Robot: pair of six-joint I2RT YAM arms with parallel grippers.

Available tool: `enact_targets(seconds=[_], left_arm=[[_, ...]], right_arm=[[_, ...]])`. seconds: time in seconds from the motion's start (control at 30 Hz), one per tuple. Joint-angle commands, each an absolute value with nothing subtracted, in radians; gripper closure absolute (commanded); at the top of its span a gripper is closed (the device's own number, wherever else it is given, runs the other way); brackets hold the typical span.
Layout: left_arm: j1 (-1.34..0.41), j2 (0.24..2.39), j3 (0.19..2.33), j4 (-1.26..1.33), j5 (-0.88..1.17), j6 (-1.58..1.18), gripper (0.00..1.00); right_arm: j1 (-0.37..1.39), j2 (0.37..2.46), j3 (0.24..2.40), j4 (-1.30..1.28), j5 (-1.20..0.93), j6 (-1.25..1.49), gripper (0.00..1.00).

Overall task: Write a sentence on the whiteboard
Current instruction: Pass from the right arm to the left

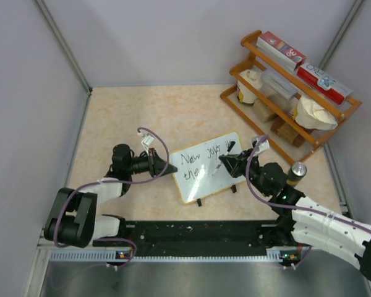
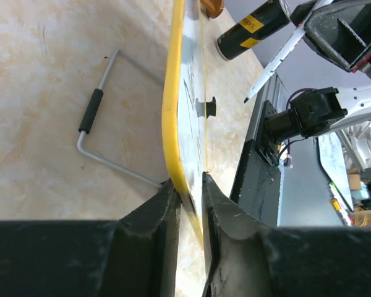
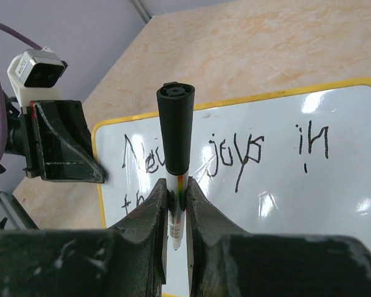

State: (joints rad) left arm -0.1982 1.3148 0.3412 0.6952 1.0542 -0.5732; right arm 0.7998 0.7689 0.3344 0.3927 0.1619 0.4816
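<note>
The whiteboard (image 1: 207, 167) has a yellow frame and stands tilted at mid-table, with "New joys in" handwritten in black and the start of a second row. My left gripper (image 1: 173, 168) is at its left edge. In the left wrist view that yellow edge (image 2: 173, 93) runs between the fingers of the left gripper (image 2: 188, 180); it lies against one finger, with a thin gap to the other. My right gripper (image 3: 178, 189) is shut on a black-and-white marker (image 3: 176, 124), held just off the board's face (image 3: 284, 185). The marker (image 2: 278, 59) points down at the board.
A black can (image 1: 297, 170) with a yellow label (image 2: 253, 28) stands right of the board. An orange wooden rack (image 1: 290, 86) of boxes and cups fills the back right. A bent wire stand (image 2: 96, 117) lies behind the board. A black rail (image 1: 198, 235) runs along the near edge.
</note>
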Motion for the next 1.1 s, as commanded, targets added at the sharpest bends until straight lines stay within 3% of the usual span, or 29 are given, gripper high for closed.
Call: enact_targets(seconds=[0.0, 0.13, 0.27, 0.47, 0.63, 0.8, 1.07], left_arm=[[-0.204, 1.191, 0.334, 0.648, 1.040, -0.512, 0.65], [-0.204, 1.077, 0.337, 0.504, 0.985, -0.482, 0.38], [-0.204, 0.950, 0.328, 0.402, 0.924, -0.454, 0.27], [-0.225, 0.691, 0.382, 0.101, 0.726, -0.384, 0.24], [-0.362, 0.557, 0.452, 0.057, 0.621, -0.394, 0.16], [-0.535, 0.664, 0.574, 0.119, 0.611, -0.419, 0.15], [-0.761, 1.026, 0.775, 0.196, 0.597, -0.376, 0.16]], right_arm=[[0.792, 0.729, 0.354, 0.385, 0.144, 0.486, 1.00], [0.792, 0.710, 0.359, 0.367, 0.140, 0.486, 1.00], [0.792, 0.690, 0.362, 0.351, 0.133, 0.486, 1.00], [0.792, 0.654, 0.382, 0.318, 0.103, 0.495, 1.00], [0.792, 0.621, 0.408, 0.302, 0.038, 0.540, 1.00], [0.792, 0.597, 0.422, 0.316, -0.037, 0.613, 1.00], [0.792, 0.594, 0.433, 0.362, -0.090, 0.698, 1.00]])
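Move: Some 15 cm to the left hand's right, about 1 cm farther out and roughly 7 cm higher, is the marker, upright in the right hand's fingers. The left fingers still straddle the whiteboard's left edge; the board's middle is about 11 cm to that hand's right, level fore-and-aft and 3 cm lower. From the right hand, the left hand is about 15 cm left, 1 cm back and 7 cm below, the board's middle 4 cm left, 1 cm back and 10 cm down. Letting go of the whiteboard's edge, the left hand opens wide and climbs about 15 cm while backing some 6 cm, edging slightly left at first, then sweeping right over the board towards the marker, its wrist rolling about 20 degrees, forward side up. The right hand keeps its pinch on the marker, lifting and drawing back about 5 cm each and turning a little counter-clockwise to present it. ##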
